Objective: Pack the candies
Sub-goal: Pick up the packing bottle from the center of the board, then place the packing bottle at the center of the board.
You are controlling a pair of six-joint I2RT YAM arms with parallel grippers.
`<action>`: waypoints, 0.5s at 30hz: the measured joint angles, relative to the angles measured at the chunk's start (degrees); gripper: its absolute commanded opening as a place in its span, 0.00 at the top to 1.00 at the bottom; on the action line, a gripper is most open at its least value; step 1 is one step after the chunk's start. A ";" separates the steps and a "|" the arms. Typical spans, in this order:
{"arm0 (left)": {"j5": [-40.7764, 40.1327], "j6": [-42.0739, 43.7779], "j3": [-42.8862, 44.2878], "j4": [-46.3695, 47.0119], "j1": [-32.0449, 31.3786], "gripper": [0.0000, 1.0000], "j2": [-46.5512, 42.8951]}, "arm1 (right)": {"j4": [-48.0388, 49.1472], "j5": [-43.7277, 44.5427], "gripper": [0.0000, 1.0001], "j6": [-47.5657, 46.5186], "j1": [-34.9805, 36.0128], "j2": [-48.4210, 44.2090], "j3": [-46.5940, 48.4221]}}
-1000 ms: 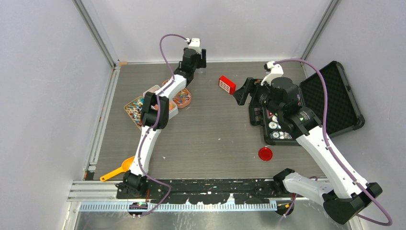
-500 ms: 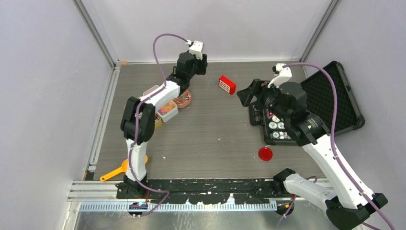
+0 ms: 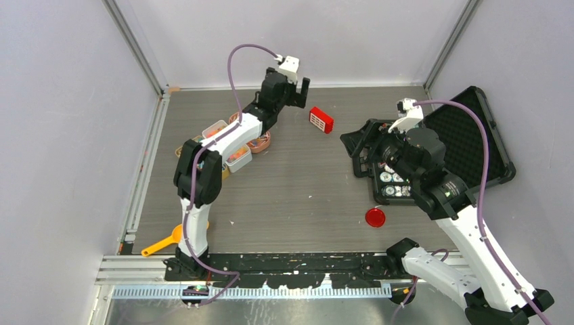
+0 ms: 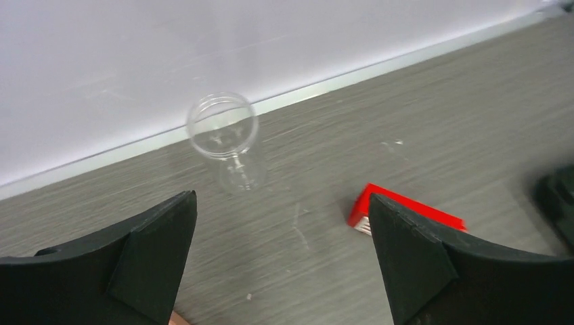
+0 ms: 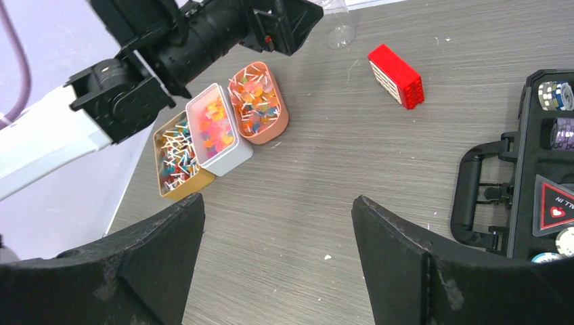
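Observation:
The candies (image 5: 215, 126) fill three small tins side by side at the table's left: a gold tin (image 5: 177, 157), a white tin (image 5: 227, 145) and a salmon oval tin (image 5: 267, 128). From above, the left arm covers most of them, and only some candies (image 3: 236, 156) show. My left gripper (image 3: 298, 91) hovers open and empty beyond the tins near the back wall. In its wrist view the left gripper (image 4: 281, 198) faces a clear glass jar (image 4: 223, 125). My right gripper (image 5: 277, 200) is open with nothing in it, over bare table left of the black case.
A red striped box (image 3: 321, 120) lies at the back centre, just right of the left gripper. The open black case (image 3: 467, 135) with poker chips (image 3: 392, 183) sits at the right. A red round lid lies in front of it. A yellow scoop (image 3: 166, 242) rests near the left arm's base.
The left arm has swung right along the back wall, away from the tins, and its jaws have widened. The right arm has moved only slightly to the right.

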 measured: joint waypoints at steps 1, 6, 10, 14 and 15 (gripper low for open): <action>-0.35 -0.15 1.25 -0.52 0.74 0.00 1.14 | 0.02 -0.02 0.16 0.17 0.00 -0.07 0.00; -1.29 -0.20 8.50 -3.39 3.37 0.00 8.52 | 0.00 0.00 0.16 0.57 0.00 0.13 0.00; -0.24 -0.04 13.97 -4.11 4.42 0.00 14.91 | 0.02 0.07 0.16 0.52 0.00 0.66 0.07; 0.44 0.85 19.43 -4.66 4.94 0.00 20.70 | 0.02 0.20 0.16 0.15 0.00 2.49 0.24; 0.57 1.16 21.03 -4.85 5.11 0.02 22.05 | 0.02 0.20 0.16 0.07 0.00 3.06 0.26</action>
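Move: The clear packing bottle stands by the far wall, about 15 cm ahead of the open left hand, a couple of centimetres to its left and some 17 cm lower. The red box is about 10 cm to that hand's right and hardly 1 cm farther out; the round candy basket lies some 15 cm to its left and 3 cm back, both roughly 20 cm below. From the right hand, the bottle is about 45 cm ahead, 20 cm left and 28 cm lower. Towards the packing bottle, still untouched as far as can be seen, the left hand comes down about 9 cm and forward some 8 cm, forward at first and then ever more steeply down. Its fingers stay wide open and pointed at the bottle, almost without any turn of the wrist. ##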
